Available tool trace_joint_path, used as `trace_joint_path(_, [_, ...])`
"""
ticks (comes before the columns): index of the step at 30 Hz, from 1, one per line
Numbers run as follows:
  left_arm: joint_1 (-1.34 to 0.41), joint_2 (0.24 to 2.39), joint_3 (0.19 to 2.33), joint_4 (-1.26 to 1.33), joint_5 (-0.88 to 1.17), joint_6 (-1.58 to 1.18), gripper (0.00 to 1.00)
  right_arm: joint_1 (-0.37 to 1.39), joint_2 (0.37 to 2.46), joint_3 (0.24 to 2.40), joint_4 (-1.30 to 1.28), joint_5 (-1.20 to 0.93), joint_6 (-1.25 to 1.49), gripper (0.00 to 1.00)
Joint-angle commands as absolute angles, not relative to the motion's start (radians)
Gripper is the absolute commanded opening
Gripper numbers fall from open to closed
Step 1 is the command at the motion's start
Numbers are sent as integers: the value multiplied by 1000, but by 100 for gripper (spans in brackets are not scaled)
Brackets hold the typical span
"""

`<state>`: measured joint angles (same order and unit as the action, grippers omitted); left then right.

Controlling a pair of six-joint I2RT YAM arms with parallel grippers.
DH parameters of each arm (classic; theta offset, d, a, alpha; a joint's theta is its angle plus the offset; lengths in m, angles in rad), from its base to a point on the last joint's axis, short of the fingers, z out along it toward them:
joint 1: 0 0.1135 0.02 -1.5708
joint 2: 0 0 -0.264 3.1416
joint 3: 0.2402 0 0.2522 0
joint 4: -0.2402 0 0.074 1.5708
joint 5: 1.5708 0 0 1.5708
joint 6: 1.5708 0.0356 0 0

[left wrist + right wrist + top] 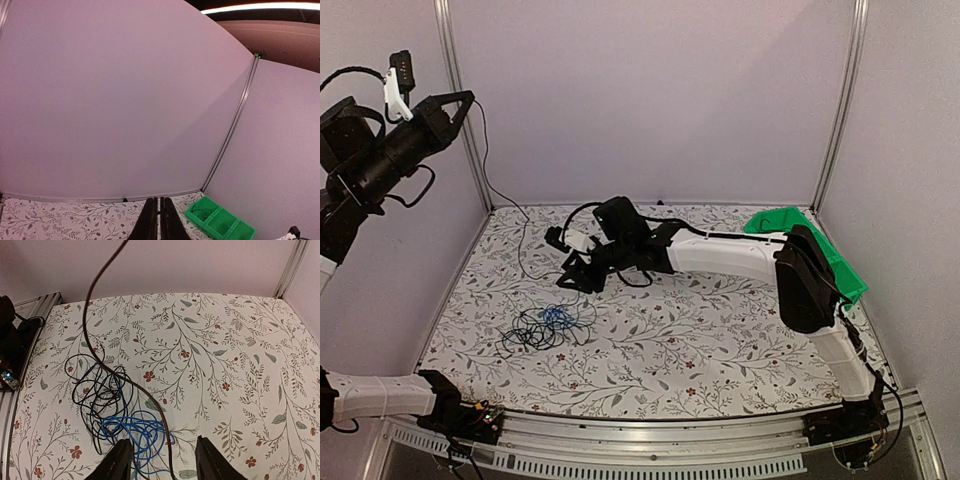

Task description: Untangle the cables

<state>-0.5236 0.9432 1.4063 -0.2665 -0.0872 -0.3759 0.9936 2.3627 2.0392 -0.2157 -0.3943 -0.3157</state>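
Observation:
A loose tangle of thin black cables [532, 332] with a blue cable [557, 316] lies on the flowered table at the front left. My left gripper [463, 100] is raised high at the far left and is shut on one black cable [520, 250] that hangs down to the table and leads to the tangle. My right gripper [572, 276] hovers just behind the tangle, open. In the right wrist view its fingers [122, 462] straddle that slack dark cable [89, 290], with the blue coil [135, 432] and the black loops [95, 390] below. The left wrist view shows the left gripper [159, 220] pressed together.
A green divided bin [800, 238] stands at the far right corner; the left wrist view [220, 222] shows a coiled black cable in one of its compartments. Purple walls with aluminium posts enclose the table. A metal rail [650, 435] runs along the front edge.

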Motion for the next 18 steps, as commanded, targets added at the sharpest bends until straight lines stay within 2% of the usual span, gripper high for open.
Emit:
trace_joint_path(1, [-533, 946, 1432, -257, -95, -378, 0, 988, 2431, 2080, -206, -398, -309, 43])
trace_joint_path(3, [-532, 943, 1426, -256, -98, -380, 0, 988, 2433, 2089, -201, -403, -310, 30])
trace_joint_path(6, [-532, 935, 1403, -251, -113, -374, 0, 987, 2424, 2092, -198, -399, -314, 5])
trace_joint_path(7, [-532, 931, 1388, -249, -122, -365, 0, 986, 2408, 2089, -198, -400, -314, 0])
trace_joint_path(8, [-531, 928, 1369, -248, -134, -351, 0, 985, 2390, 2083, -197, -401, -314, 0])
trace_joint_path(11, [-532, 911, 1265, -243, -201, -334, 40, 979, 2331, 2077, -207, -415, -307, 0])
trace_joint_path(12, [-531, 907, 1217, -236, -218, -335, 51, 977, 2309, 2080, -213, -419, -306, 0])
trace_joint_path(13, [-531, 902, 1167, -229, -225, -338, 57, 972, 2295, 2084, -221, -421, -304, 0])
trace_joint_path(15, [-531, 895, 1042, -211, -235, -367, 64, 963, 2267, 2105, -236, -423, -300, 0])
trace_joint_path(18, [-532, 878, 878, -160, -218, -427, 66, 947, 2250, 2129, -246, -429, -278, 0])
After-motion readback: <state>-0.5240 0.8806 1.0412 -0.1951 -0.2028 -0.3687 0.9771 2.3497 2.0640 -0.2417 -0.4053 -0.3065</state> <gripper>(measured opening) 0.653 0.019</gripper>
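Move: The right hand hovers some 9 cm over the table; the black cable's strand, stretched up to the left hand, crosses about 3 cm below its half-open fingertips, about 1 cm to the left. The blue cable's bundle lies roughly 6 cm left and 5 cm back, and the black tangle about 11 cm left and 8 cm back. From the left hand, still pinching the cable high up, that strand crossing is about 4 cm ahead, 9 cm right and 41 cm down. Downward first, the right hand dips about 4 cm with its fingers pointing left and down, shuts them on the black cable's strand, then climbs some 5 cm with it pinched. As it rises, the left hand opens, lets go of its end and sinks about 13 cm, edging forward and tipping its fingers down. ##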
